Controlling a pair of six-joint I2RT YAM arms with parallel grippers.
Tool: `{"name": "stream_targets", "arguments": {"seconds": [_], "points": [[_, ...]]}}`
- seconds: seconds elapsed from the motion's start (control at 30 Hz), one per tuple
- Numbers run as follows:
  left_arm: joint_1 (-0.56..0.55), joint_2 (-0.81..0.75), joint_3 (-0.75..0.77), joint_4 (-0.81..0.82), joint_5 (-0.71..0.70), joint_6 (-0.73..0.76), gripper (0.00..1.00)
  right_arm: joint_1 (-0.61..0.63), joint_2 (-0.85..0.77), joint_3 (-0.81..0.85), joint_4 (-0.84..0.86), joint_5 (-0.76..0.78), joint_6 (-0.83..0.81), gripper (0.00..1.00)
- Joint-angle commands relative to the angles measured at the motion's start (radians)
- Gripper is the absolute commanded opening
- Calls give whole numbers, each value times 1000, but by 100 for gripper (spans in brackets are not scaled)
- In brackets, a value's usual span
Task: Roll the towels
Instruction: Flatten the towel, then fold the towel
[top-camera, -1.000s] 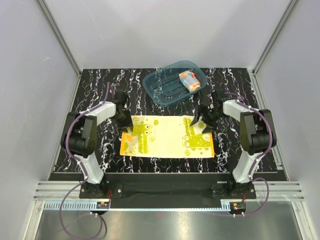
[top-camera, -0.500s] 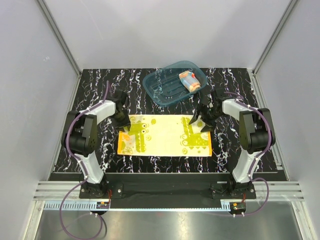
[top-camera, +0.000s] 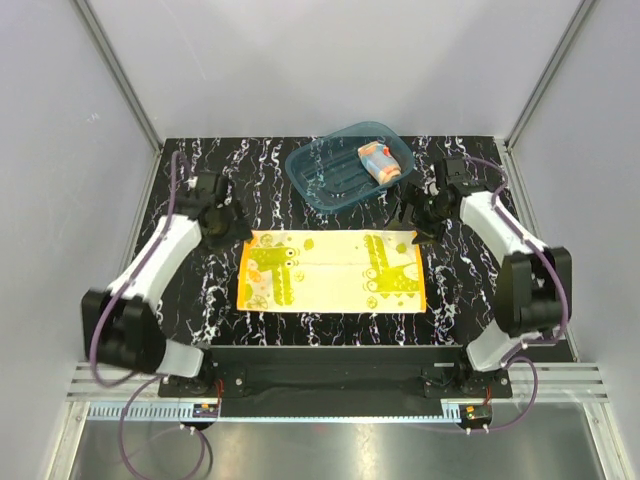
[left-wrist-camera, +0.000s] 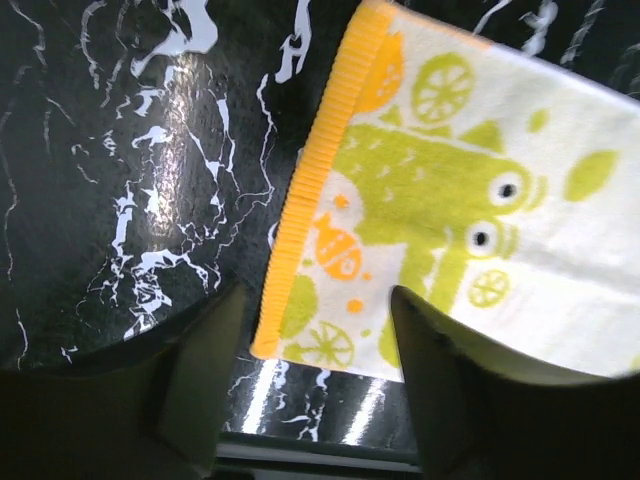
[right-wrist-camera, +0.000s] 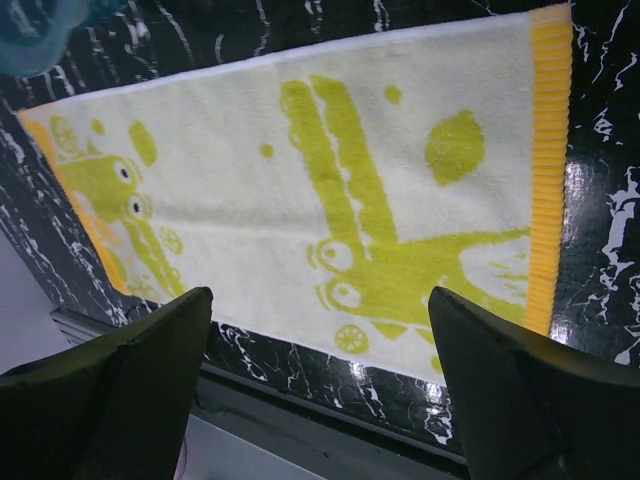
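A bright yellow towel (top-camera: 330, 272) with green shapes and orange end bands lies spread flat on the black marbled table (top-camera: 200, 300). My left gripper (top-camera: 224, 222) hovers open just off its far left corner. In the left wrist view the left gripper (left-wrist-camera: 318, 300) has nothing between its fingers, and the towel's orange band (left-wrist-camera: 310, 190) lies below. My right gripper (top-camera: 417, 213) is open above the far right corner. The right gripper (right-wrist-camera: 318, 300) stands wide and empty over the towel (right-wrist-camera: 300, 180). A second towel (top-camera: 379, 162), light blue with orange dots, lies rolled in the tub.
The teal translucent tub (top-camera: 320, 175) sits at the back centre of the table, just beyond the spread towel and close to the right gripper. The table's near edge (right-wrist-camera: 330, 400) runs just below the towel. Grey walls enclose the workspace.
Both grippers have opened wider and drawn away from the towel's far corners toward the back. The left arm's elbow swung out to the left. The towel now lies flat and free.
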Motion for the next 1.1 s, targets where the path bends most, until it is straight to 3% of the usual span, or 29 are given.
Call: {"name": "stream_targets", "arguments": {"seconds": [0.0, 0.1, 0.17, 0.33, 0.5, 0.73, 1.07], "points": [[1, -221, -7, -18, -18, -16, 99, 20, -136, 47, -52, 4, -18, 97], [2, -402, -80, 95, -29, 14, 99, 43, -264, 23, -12, 45, 1, 97], [10, -466, -170, 231, -27, 22, 99, 66, -416, -70, 104, 78, 50, 100], [39, -517, -260, 379, 8, 30, 99, 71, -697, -284, 376, 119, 146, 100], [54, -579, -417, 534, 130, -38, 99, 68, -806, -422, 471, 75, 185, 100], [77, -547, -461, 423, 210, -114, 99, 69, -770, -415, 353, 43, 209, 100], [74, -546, -617, 255, 147, -248, 99, 69, -739, -424, 315, 20, 150, 100]]}}
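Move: The spread towel's middle lies about 17 cm right of the left gripper, level with it and 11 cm below; the towel's near left corner is some 9 cm back, straight behind that gripper. From the right gripper the towel's middle is about 15 cm left, 4 cm back and 10 cm down, its near right corner 13 cm back and 2 cm right. The tray sits roughly 21 cm ahead and 12 cm left of the right gripper. Lift both empty grippers clear of the flattened towel, tilting the fingers some 30 to 40 degrees forward as they rise. Take the right one up about 16 cm and 7 cm back, then ease it down 5 cm, still open. Spread the left fingers fully, rise 10 cm, then sink about 13 cm while drawing back towards the near left corner, partly undoing the tilt. ##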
